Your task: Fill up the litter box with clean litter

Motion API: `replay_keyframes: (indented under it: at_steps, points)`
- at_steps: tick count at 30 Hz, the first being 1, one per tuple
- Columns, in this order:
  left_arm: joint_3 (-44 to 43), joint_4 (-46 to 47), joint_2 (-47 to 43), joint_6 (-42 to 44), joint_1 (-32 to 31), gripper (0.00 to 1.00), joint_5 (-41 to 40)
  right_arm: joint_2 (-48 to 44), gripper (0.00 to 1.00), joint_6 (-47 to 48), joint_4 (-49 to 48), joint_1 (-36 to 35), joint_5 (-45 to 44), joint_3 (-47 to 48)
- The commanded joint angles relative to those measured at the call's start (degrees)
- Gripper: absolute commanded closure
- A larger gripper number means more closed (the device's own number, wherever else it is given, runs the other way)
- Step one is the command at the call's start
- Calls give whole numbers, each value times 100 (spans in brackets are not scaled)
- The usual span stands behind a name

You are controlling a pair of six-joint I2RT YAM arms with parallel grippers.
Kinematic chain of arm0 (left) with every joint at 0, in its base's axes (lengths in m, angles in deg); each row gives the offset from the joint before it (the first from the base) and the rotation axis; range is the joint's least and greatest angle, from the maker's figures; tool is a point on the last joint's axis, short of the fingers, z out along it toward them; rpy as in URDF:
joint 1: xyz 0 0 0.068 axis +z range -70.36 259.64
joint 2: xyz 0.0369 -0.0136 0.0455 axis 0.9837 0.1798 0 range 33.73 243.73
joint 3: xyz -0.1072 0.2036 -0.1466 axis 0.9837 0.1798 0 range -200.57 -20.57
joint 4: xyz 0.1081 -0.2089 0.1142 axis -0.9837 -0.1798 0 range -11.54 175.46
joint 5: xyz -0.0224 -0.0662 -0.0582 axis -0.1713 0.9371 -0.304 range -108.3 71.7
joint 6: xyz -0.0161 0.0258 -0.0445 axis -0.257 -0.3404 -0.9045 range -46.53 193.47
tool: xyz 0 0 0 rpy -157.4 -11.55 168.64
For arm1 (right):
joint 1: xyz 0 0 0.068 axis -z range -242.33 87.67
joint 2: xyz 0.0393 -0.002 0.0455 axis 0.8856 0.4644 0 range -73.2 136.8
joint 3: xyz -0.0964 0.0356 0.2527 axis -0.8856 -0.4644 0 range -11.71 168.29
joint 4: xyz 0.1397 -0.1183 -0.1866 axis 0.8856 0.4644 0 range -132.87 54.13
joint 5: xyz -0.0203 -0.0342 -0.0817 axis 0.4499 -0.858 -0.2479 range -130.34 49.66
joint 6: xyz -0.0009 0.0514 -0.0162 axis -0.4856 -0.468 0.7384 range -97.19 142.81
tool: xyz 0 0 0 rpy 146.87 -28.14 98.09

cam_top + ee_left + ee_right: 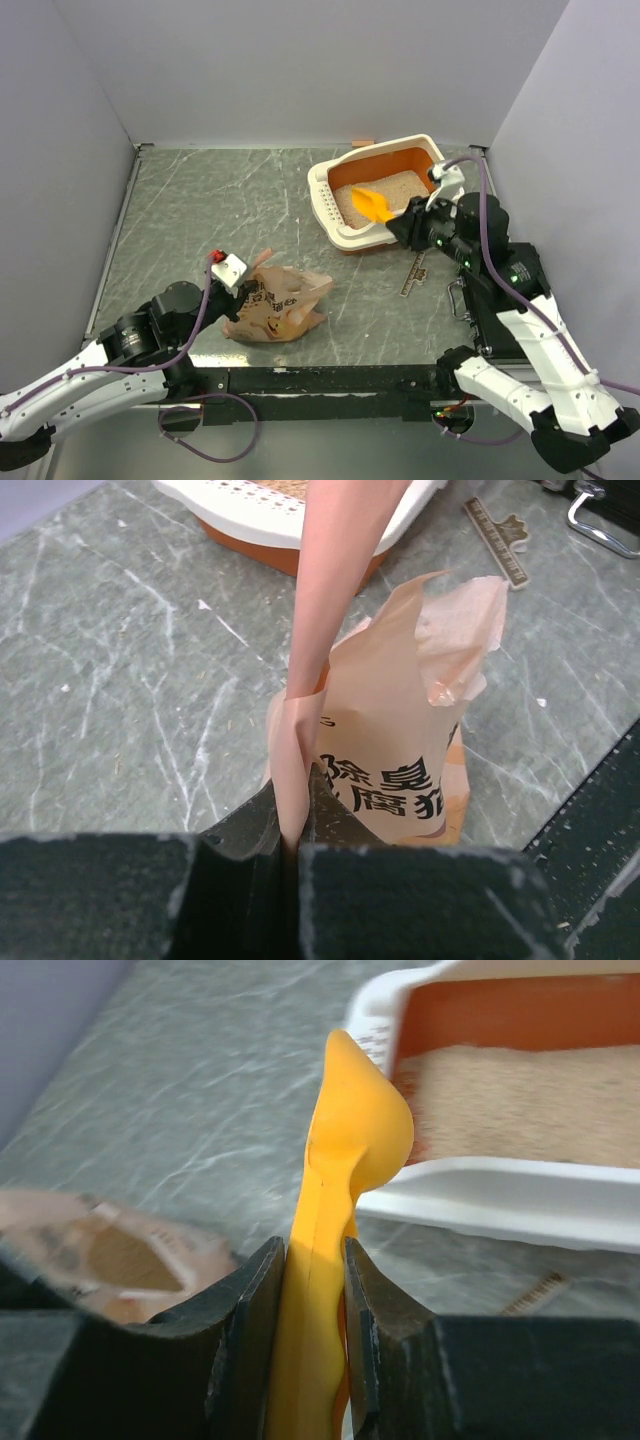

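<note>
The litter box stands at the back right, cream-white outside and orange inside, with clean litter spread over its floor. Both also show in the right wrist view, the litter box and the clean litter. My right gripper is shut on the handle of a yellow-orange scoop, whose bowl hangs over the box's near side. In the right wrist view the scoop rises between the jaws. My left gripper is shut on a flap of the tan plastic bag.
A dark ruler-like clip and a metal handle lie on the table right of the bag. A black strip runs along the near edge. Grey walls close in the table on three sides.
</note>
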Motion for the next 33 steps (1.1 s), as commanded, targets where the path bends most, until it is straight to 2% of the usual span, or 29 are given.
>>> replay_keyframes:
  at_steps: [1, 8, 16, 19, 23, 27, 28, 31, 33]
  points:
    - [-381, 453, -17, 43, 5, 99, 469, 120, 100, -15, -1119, -223, 1580, -678]
    - [-284, 647, -219, 139, -4, 99, 1050, 865, 100, -191, -3244, -575, 1687, -1935]
    - [-240, 691, -246, 183, -4, 99, 1191, 2019, 100, -779, -4187, -602, 1221, -2577]
    - [-249, 682, -167, 201, 5, 99, 1217, 2081, 89, -1008, -4520, -602, 1019, -2990]
    - [-249, 682, -141, 192, 5, 99, 1244, 2116, 65, -1096, -4549, -602, 896, -3289]
    - [-240, 682, -167, 184, 5, 99, 1218, 2134, 49, -1088, -4496, -602, 834, -3351]
    - [-240, 682, -167, 183, 5, 99, 1209, 2099, 39, -1070, -4356, -602, 816, -3308]
    - [-240, 673, -176, 183, 5, 99, 1191, 1810, 32, -956, -4101, -602, 711, -3220]
    - [-249, 673, -185, 175, 5, 99, 1182, 1563, 30, -921, -3750, -602, 475, -3193]
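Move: The right hand holds the emptied scoop above the front of the litter box. The bare table spot it goes for is about 2 cm ahead, 8 cm left and 24 cm below. The litter box's middle is roughly 18 cm straight ahead and 18 below. The litter bag is 5 cm back and 23 left, 19 below; the flat metal strip 2 ahead and 5 right, on the table. From the left hand the spot is some 10 cm ahead, 18 right and 14 below. Right hand lowers the scoop some 22 cm, swinging left, and lets go; left draws back, holding the bag. ##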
